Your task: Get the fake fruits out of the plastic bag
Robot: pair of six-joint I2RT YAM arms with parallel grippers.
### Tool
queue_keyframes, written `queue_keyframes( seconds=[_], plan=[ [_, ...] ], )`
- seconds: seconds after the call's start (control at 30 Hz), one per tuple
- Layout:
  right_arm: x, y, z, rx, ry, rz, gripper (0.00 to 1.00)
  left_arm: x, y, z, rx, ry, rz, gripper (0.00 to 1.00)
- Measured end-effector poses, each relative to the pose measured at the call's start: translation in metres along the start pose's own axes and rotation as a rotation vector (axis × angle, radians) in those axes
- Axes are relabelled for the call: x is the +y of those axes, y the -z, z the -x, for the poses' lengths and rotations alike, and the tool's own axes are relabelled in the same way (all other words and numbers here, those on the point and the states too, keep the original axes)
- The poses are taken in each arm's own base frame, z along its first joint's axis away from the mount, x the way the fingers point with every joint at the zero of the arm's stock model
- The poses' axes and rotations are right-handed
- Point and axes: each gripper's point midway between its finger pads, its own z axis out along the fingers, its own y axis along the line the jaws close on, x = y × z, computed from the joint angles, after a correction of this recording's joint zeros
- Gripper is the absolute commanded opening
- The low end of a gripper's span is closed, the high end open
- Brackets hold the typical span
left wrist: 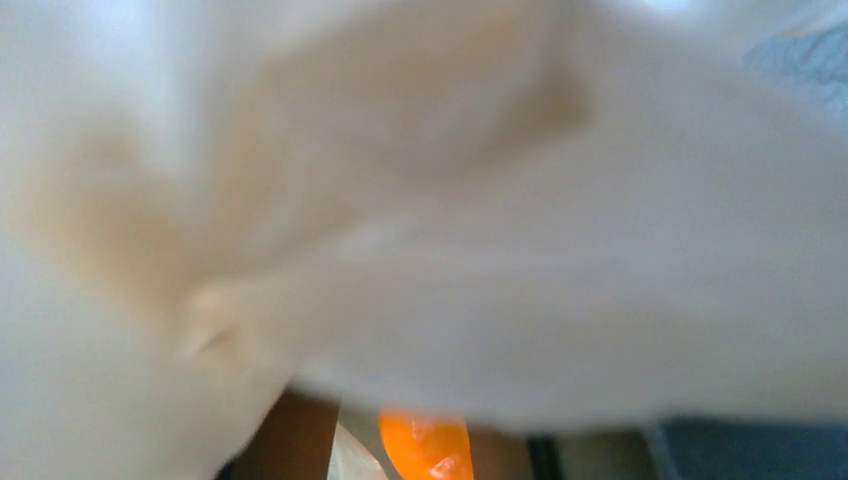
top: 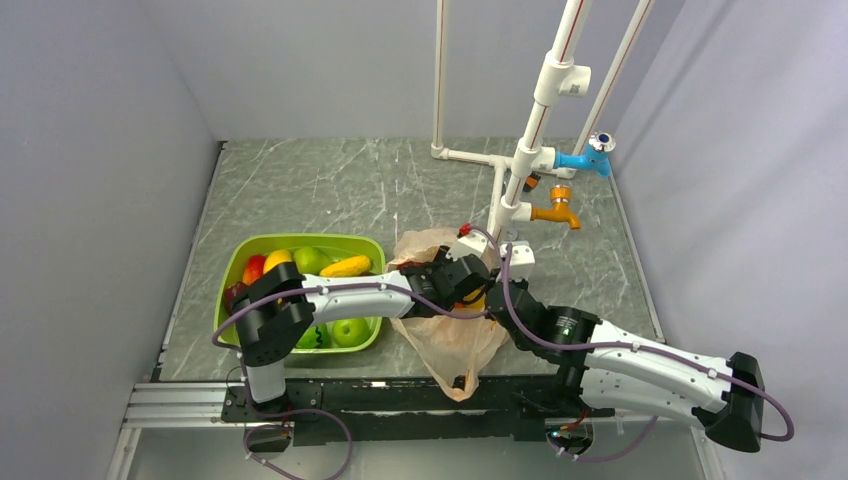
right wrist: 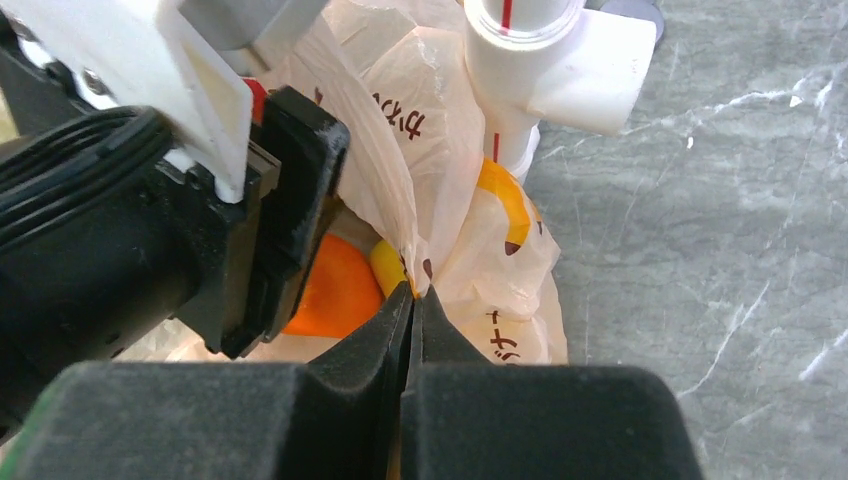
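The peach plastic bag point(top: 440, 335) lies between the arms, its mouth toward the white pipes. My left gripper point(top: 466, 284) reaches into the mouth from the left. Bag film point(left wrist: 420, 200) covers most of the left wrist view, so its jaws are hidden. A round orange fruit point(left wrist: 425, 447) shows under the film. In the right wrist view the orange point(right wrist: 335, 290) sits right beside the left gripper's black finger point(right wrist: 295, 200). My right gripper point(right wrist: 413, 297) is shut on the bag's edge point(right wrist: 440, 180). A dark round thing point(top: 460, 382) shows through the bag's near end.
A green tub point(top: 243, 252) holding several fruits stands left of the bag. White pipes point(top: 520, 170) with a blue tap point(top: 590, 158) and an orange tap point(top: 557, 210) stand just behind the bag; a pipe tee point(right wrist: 560, 60) is close to the bag.
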Motion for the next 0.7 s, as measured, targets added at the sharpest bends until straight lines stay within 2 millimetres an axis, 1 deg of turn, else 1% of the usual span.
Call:
queue_keyframes(
  seconds=[0.07, 0.1, 0.17, 0.23, 0.3, 0.43, 0.57, 0.7],
  plan=[
    [0.000, 0.000, -0.001, 0.000, -0.004, 0.000, 0.00, 0.005, 0.002, 0.004, -0.011, -0.007, 0.036, 0.35],
    [0.000, -0.001, -0.001, 0.002, -0.005, -0.002, 0.00, 0.006, 0.004, 0.005, -0.019, -0.013, 0.053, 0.29],
    [-0.001, -0.001, -0.002, 0.005, -0.002, -0.003, 0.00, 0.010, 0.006, 0.007, -0.030, -0.023, 0.082, 0.11],
    [-0.001, -0.001, -0.004, 0.006, 0.000, -0.002, 0.00, 0.014, 0.009, 0.007, -0.034, -0.029, 0.104, 0.04],
    [-0.001, -0.002, -0.004, 0.008, 0.003, -0.002, 0.00, 0.015, 0.013, 0.005, -0.031, -0.038, 0.114, 0.00],
    [0.001, -0.003, -0.005, 0.010, 0.007, 0.003, 0.00, 0.015, 0.022, 0.001, -0.021, -0.058, 0.125, 0.00],
    [0.007, -0.004, -0.004, 0.008, 0.014, 0.023, 0.00, 0.011, 0.039, -0.003, -0.009, -0.063, 0.103, 0.00],
    [0.015, -0.006, -0.003, 0.009, 0.024, 0.053, 0.00, 0.016, 0.059, -0.008, -0.002, -0.034, 0.071, 0.00]
  ],
)
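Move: The strawberry bunch lies almost at the left fingertips inside the plastic bag, its middle about 2 cm ahead and 3 cm below, neither left nor right. The orange sits roughly 1 cm ahead, 1 cm right and 5 cm below that hand, the lemon some 4 cm ahead, 4 cm right and 5 cm down. From the right hand, already pinching the bag's rim, the bunch is about 6 cm ahead, 4 cm left and 7 cm lower. Barely shifting at first, the left hand shuts its half-open fingers on the stems of the strawberry bunch while easing up and left, then draws back, left and up, ending about 6 cm from its start and away from the lemon, still pinching the stems. The right hand keeps its pinch on the bag's rim and drifts some 1.5 cm left near the end. ##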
